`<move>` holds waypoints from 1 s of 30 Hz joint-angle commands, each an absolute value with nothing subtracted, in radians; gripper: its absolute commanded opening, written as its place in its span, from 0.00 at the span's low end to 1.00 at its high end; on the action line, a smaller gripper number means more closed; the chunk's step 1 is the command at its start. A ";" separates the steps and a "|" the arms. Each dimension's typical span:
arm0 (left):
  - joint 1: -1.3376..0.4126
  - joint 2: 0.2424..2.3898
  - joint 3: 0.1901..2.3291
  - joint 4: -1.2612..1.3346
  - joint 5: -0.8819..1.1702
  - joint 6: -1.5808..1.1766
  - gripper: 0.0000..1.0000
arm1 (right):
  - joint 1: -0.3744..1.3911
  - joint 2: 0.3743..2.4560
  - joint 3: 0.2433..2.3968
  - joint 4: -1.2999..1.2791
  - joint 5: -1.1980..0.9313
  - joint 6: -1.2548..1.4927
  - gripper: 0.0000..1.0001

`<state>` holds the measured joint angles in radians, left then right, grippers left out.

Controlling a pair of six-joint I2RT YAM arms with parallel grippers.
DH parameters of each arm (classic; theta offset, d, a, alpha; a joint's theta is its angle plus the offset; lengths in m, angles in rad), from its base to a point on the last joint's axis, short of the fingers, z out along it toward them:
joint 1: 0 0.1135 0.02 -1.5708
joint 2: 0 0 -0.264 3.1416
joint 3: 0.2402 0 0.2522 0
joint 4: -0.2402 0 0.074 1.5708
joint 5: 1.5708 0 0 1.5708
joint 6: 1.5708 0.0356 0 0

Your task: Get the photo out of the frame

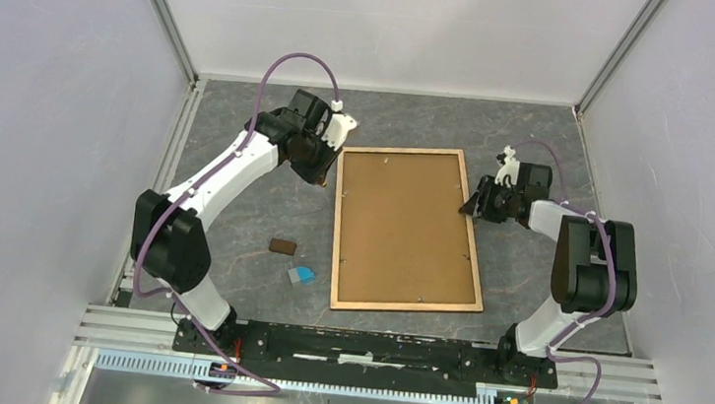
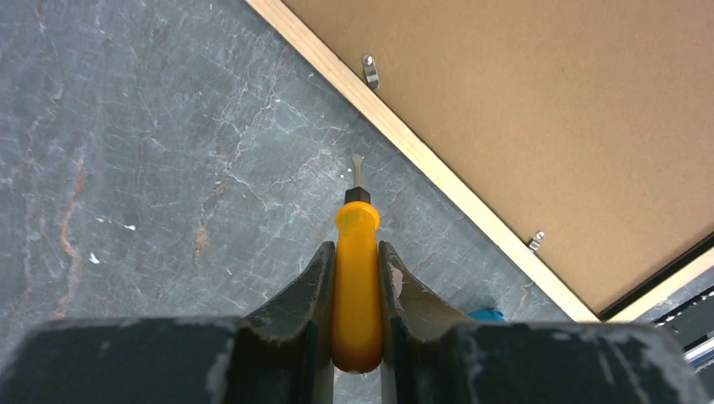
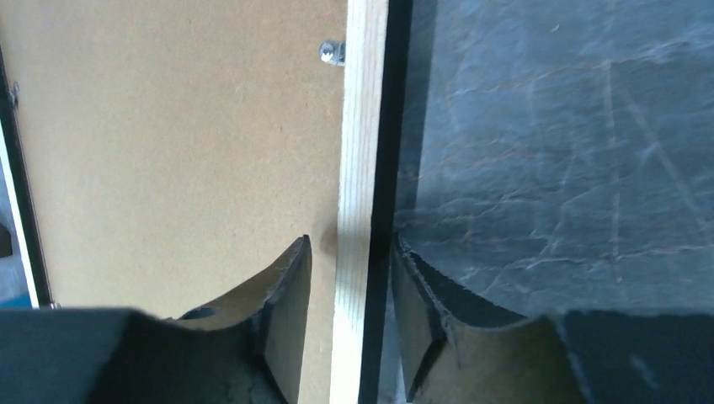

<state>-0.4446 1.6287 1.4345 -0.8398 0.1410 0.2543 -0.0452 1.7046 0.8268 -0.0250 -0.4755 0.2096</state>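
Observation:
The frame (image 1: pixel 336 230) lies face down in the middle of the table, its brown backing board (image 1: pixel 406 226) up inside a light wood rim. The photo is hidden under that board. My left gripper (image 1: pixel 321 179) hovers just off the frame's far left corner, shut on an orange-handled screwdriver (image 2: pixel 357 278) whose blade points at the table beside the rim (image 2: pixel 421 156). My right gripper (image 1: pixel 469 208) straddles the right rim (image 3: pixel 358 126). Its jaws stand apart, one finger (image 3: pixel 290 286) over the board and the other outside the black edge. Small metal clips (image 2: pixel 370 71) hold the board.
A small brown block (image 1: pixel 282 246) and a blue-and-white scrap (image 1: pixel 301 276) lie on the grey table left of the frame's near half. White walls close in the table on the left, right and back. The arms' base rail runs along the near edge.

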 commanded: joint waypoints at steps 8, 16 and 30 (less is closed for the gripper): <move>-0.464 1.738 1.608 -0.901 0.103 0.352 0.02 | -0.041 1.633 0.807 -0.246 -0.549 0.146 0.59; -0.506 1.819 1.682 -0.904 0.046 0.358 0.02 | -0.059 1.587 0.757 -0.366 -0.633 -0.028 0.61; -0.609 1.918 1.723 -0.871 -0.096 0.379 0.02 | -0.087 1.583 0.688 -0.442 -0.728 -0.125 0.65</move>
<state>-0.5846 1.8996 1.6768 -0.8986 -0.0250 0.3241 -0.0929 1.5566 0.7357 -0.3546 -0.7048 -0.0998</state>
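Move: The left hand already holds the screwdriver; the farther clip on the frame's left bar lies some 7 cm ahead, 7 cm right and 14 cm below it. The nearer clip on that bar is about 19 cm back from it, and the brown block 17 cm back and 17 cm left of the farther clip. The right hand straddles the right bar; its next spot along that bar is roughly 9 cm back and 1 cm left, with a clip another 5 cm nearer the base. Keeping its grip on the screwdriver, the left hand first goes forward and then mostly right and down, about 6 cm in all, rolling some 10 degrees left side up, and brings the blade tip from the bare table over the left bar to the farther clip. The right hand meanwhile draws back about 9 cm along the right bar, low and nearly level, its fingers opening wider and the wrist turning some 15 degrees counter-clockwise, and still straddles the bar at the end. ##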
